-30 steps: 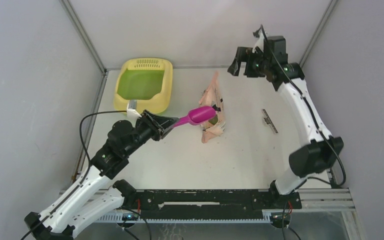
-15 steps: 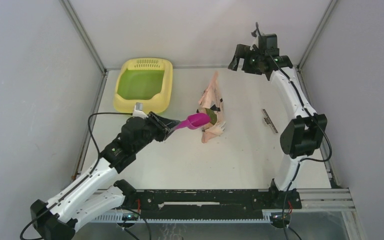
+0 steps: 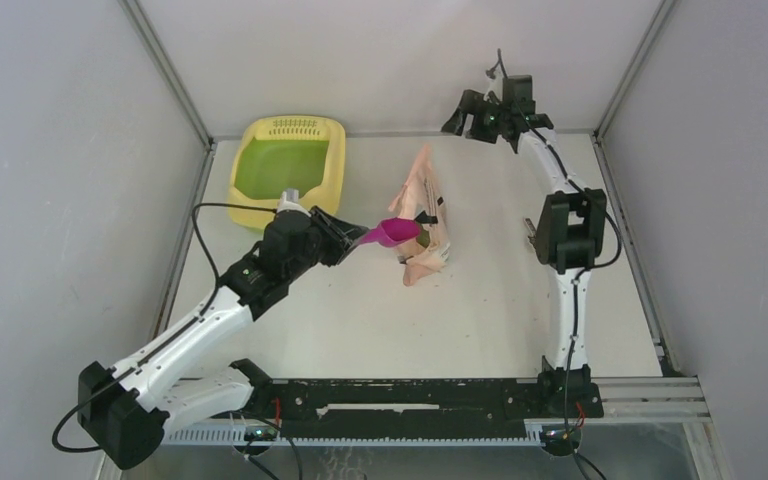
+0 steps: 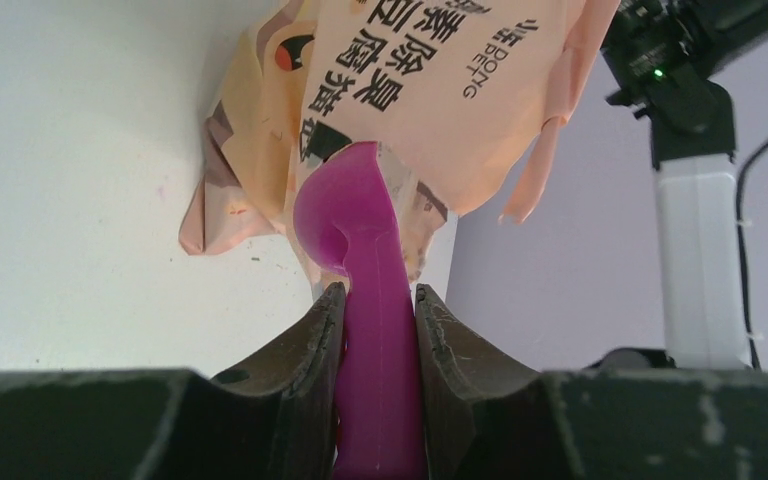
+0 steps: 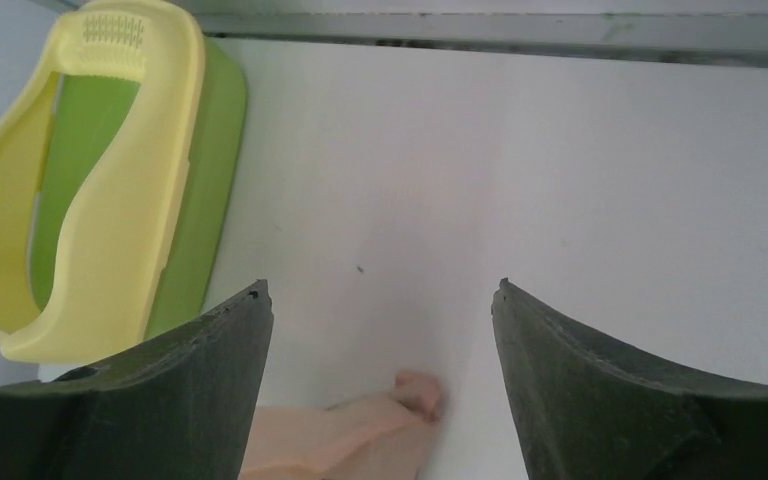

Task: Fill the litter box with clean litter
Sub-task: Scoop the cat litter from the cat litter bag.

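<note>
The litter box (image 3: 336, 165), pale yellow with a bare green floor, sits at the far left; its rim (image 5: 110, 230) also shows in the right wrist view. My left gripper (image 3: 346, 241) (image 4: 380, 292) is shut on the handle of a magenta scoop (image 3: 393, 233) (image 4: 355, 215). The scoop's bowl is held just above the mouth of a peach printed bag (image 3: 424, 190) (image 4: 440, 90) standing mid-table. A dark patch of clean litter (image 3: 423, 213) shows at that mouth. My right gripper (image 3: 457, 117) (image 5: 380, 290) hangs open high at the far back, above the bag's top corner (image 5: 415, 392).
A few stray grains (image 4: 260, 260) lie on the white table by the bag's foot. A small dark strip (image 3: 528, 230) lies on the table beside the right arm's elbow. Grey walls close in the left, back and right sides.
My left arm has reached forward and lowered the scoop's bowl toward the bag mouth. My right arm has stretched back and down toward the far wall, its jaws narrowing slightly.
</note>
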You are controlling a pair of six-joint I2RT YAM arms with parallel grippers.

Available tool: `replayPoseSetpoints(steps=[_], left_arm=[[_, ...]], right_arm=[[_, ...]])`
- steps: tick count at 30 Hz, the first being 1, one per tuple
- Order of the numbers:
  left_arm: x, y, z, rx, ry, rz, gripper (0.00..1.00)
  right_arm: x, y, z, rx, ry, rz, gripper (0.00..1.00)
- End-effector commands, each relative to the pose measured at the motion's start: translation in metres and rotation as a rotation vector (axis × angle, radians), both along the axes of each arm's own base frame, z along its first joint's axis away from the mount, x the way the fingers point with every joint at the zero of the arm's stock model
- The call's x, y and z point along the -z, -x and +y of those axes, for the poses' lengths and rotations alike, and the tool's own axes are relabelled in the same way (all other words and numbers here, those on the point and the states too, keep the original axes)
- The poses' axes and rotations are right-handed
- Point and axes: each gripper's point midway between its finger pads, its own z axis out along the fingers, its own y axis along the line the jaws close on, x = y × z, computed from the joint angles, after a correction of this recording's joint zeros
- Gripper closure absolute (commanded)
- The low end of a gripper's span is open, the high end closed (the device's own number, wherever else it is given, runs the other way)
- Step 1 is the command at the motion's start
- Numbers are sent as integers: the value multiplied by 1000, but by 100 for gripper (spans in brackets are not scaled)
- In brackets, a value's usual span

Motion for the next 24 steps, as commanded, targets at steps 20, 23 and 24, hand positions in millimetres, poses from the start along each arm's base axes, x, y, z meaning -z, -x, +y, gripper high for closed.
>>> replayPoseSetpoints(steps=[20, 23, 24], left_arm=[[-5, -57, -17, 103, -149, -37, 100], [-8, -56, -17, 127, -182, -45, 100], [-9, -55, -17, 135, -188, -46, 100]], right_arm=[[105, 135, 52, -382, -118, 207, 35], [122, 167, 30, -326, -82, 260, 36], [126, 175, 21, -301, -68, 276, 36]])
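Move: The left hand holds the purple scoop, with the litter bag's mouth some 9 cm ahead, 15 cm to its right and 13 cm below; the litter box stands about 29 cm ahead, 17 cm to its left and 17 cm below. From the empty right hand the bag's middle lies some 18 cm back, 5 cm left and 14 cm below, and a metal tool lies on the table about 17 cm back, 20 cm right and 19 cm below. The right hand sinks while swinging left, then sweeps back to the bag's right side, ending some 16 cm back and 14 cm lower, its wrist turned counter-clockwise and tipped down and its fingers partly closed about the bag's edge without shutting. Meanwhile the left hand keeps its grip on the scoop and pushes the bowl forward about 5 cm and slightly down into the bag's mouth, rolling its left side up a little. ##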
